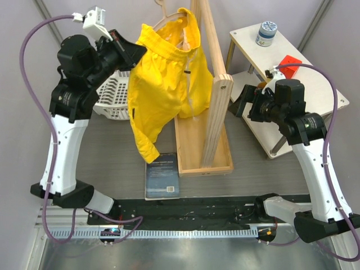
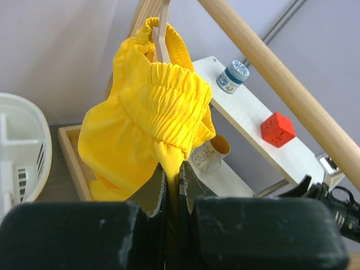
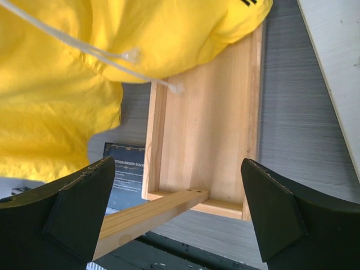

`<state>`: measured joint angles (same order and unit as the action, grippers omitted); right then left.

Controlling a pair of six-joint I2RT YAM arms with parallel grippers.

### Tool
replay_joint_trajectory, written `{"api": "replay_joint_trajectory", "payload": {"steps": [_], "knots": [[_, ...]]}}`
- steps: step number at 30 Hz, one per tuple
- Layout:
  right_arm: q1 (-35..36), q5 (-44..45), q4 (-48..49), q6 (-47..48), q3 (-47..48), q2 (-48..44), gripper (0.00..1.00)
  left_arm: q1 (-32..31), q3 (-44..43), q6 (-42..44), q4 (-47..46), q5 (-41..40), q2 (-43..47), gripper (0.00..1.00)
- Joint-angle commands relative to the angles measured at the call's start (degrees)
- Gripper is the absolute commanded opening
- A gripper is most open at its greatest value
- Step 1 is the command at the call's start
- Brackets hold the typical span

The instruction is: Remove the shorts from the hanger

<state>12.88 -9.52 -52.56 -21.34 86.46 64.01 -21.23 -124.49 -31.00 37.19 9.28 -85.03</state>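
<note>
The bright yellow shorts point(image 1: 166, 84) hang wrinkled from the thin light-wood hanger point(image 1: 166, 18), near the top of the rack. In the left wrist view the hanger point(image 2: 162, 39) pokes up out of the gathered waistband of the shorts point(image 2: 152, 112). My left gripper point(image 1: 136, 53) is up at the garment's left side. There my left gripper point(image 2: 174, 175) is shut on a pinch of the yellow waistband. My right gripper point(image 1: 243, 104) stands open to the right of the rack post, nothing between its fingers. In its own view my right gripper point(image 3: 177, 169) looks down past the shorts point(image 3: 56, 101) and their white drawstring point(image 3: 84, 48).
A thick wooden rack point(image 1: 212, 73) with a tray base point(image 3: 208, 124) stands mid-table. A white basket point(image 1: 115, 93) sits behind the left arm. A dark book point(image 1: 163, 175) lies at the tray's left front corner. A white shelf unit point(image 1: 298, 84) at right holds a jar point(image 1: 266, 32), a red cube point(image 1: 289, 63) and a cup point(image 2: 211, 153).
</note>
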Motion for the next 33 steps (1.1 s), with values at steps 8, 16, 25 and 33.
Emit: {"api": "replay_joint_trajectory", "payload": {"steps": [8, 16, 25, 33], "knots": [[-0.14, -4.63, 9.92, -5.46, -0.93, 1.91, 1.00, 0.23, 15.05, -4.41, 0.08, 10.99, 9.09, 0.00], [-0.14, -4.28, 13.27, -8.71, -0.85, 3.40, 1.00, 0.32, 26.46, -13.72, -11.33, 30.00, 8.39, 0.00], [-0.23, -1.11, 13.09, -11.43, -1.55, 3.58, 0.99, -0.30, 30.79, -18.47, -12.40, 32.38, 4.36, 0.00], [-0.23, -4.98, 15.29, -11.53, -1.55, 6.92, 0.99, -3.63, 35.89, -23.84, -17.06, 32.65, 3.12, 0.00]]}}
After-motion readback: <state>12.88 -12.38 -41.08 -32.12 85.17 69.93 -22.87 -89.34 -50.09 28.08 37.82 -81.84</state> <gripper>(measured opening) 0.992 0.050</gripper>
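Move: The left hand has one side of the shorts' waistband pinched, hanger still inside; it brings them to the open right gripper, some 32 cm to its right, 7 cm back and 20 cm lower. The top of the rack's front post stands about 27 cm right, 13 cm back and 6 cm lower; the book lies 16 cm back, 3 cm right and 53 cm below. From the right hand the waistband's middle is roughly 15 cm ahead, 23 cm left and 18 cm above, the post top 6 cm back, 5 cm left and 14 cm up. Down by about 18 cm and to the right, drawing back slightly, the left hand carries the pinched waistband and hanger towards the right gripper, tipping its fingers down some 35 degrees and swinging them clockwise. The right hand, still wide open, eases a few centimetres forward and left with a small roll. ##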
